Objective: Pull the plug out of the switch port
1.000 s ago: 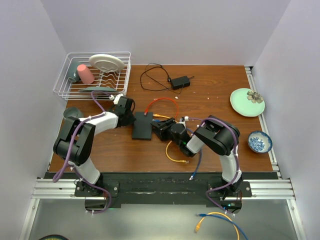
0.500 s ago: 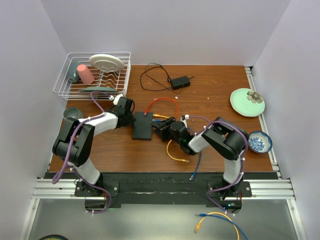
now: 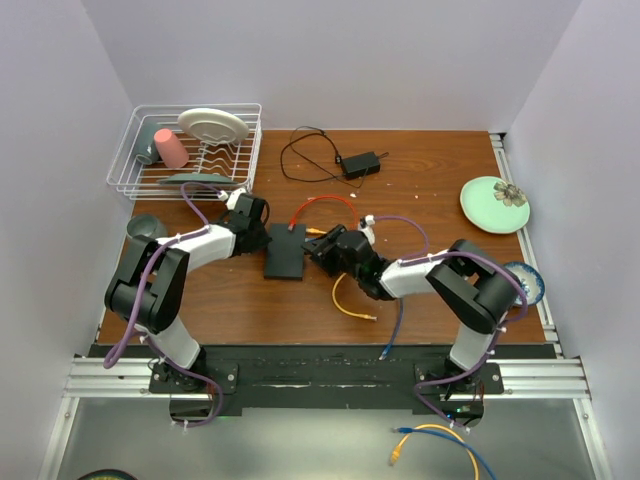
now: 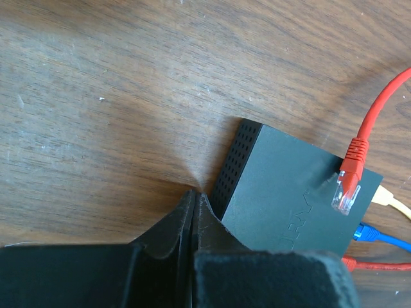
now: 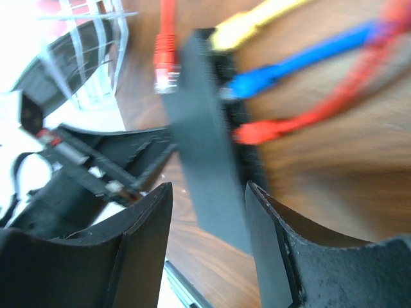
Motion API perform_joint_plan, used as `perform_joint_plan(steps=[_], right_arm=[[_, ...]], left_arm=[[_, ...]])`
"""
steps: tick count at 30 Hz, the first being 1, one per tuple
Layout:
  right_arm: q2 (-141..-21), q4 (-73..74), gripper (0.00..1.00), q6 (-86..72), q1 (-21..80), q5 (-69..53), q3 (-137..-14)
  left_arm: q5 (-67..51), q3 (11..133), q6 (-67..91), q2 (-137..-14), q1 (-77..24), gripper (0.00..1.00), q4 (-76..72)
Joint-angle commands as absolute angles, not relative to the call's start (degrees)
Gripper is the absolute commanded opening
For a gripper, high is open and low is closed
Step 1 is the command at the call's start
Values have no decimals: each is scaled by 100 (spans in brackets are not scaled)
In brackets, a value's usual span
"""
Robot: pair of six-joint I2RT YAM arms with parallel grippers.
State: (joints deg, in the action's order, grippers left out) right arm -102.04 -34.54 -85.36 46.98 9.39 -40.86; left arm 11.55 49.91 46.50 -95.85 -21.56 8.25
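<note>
The flat black switch [image 3: 286, 252] lies mid-table. Its port [image 5: 239, 96] row on the right narrow edge holds a yellow plug [image 5: 232, 29], a blue plug [image 5: 255, 77] and a red plug [image 5: 257, 132]. A loose red plug [image 4: 347, 186] with a clear tip rests on the switch top [image 4: 289, 192]. My left gripper [image 4: 194, 194] is shut and empty, its tip against the switch's perforated left side [image 3: 261, 238]. My right gripper [image 5: 209, 205] is open at the port edge [image 3: 320, 248]; the switch's near end shows blurred between and beyond its fingers.
A wire dish rack [image 3: 150, 180] with a pink cup and a plate stands back left. A small black adapter [image 3: 360, 163] with thin cord lies behind. A green plate [image 3: 494, 205] and a blue bowl [image 3: 530, 285] sit at the right. Yellow cable [image 3: 350, 305] trails forward.
The right arm's elbow has swung out to the right and the wrist has shifted slightly back, staying by the switch's port edge. The left arm and switch have not moved.
</note>
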Motion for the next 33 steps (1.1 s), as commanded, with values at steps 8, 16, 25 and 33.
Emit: perform_joint_plan(steps=[8,16,25,33], right_arm=[[-9229,-1137,57,-5899,4387,836,-5773],[-10037,449,54,-3361,3368,615,-7321],[-11108,835,39,-2479,2830,79,-8498],[-11180,668,17,-2575,2874,-237,-8666]], left_arm=[[1072,5098,4676,-9378,-2206,0,773],[1072,5221,4527,-9264,-2197,0,931],[1669,5396,4456,-8307,-2127,0,1423],[1090,4888,4675,-7586,-2583,0,1398]])
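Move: The right hand has just backed off from the ports: the red plug at the switch's right edge is about 2 cm ahead, 1 cm left and 5 cm below, the switch's middle 1 cm ahead and 7 cm left. The red cable's far bend is some 12 cm ahead and 7 cm right, the power adapter 21 cm ahead and 10 cm right. From the left hand's shut tips the switch's middle lies 4 cm right and 2 cm back, the red plug 11 cm right and 2 cm back. Up first, by about 12 cm clear of the switch, then forward some 16 cm and to the right, the right hand leaves the red plug, sinking again towards the far bend of the red cable and the power adapter; it rolls its left side down about 45 degrees and its half-open fingers close most of the way on nothing. The left hand stays against the switch's left side, then lifts off about 11 cm, still shut. ##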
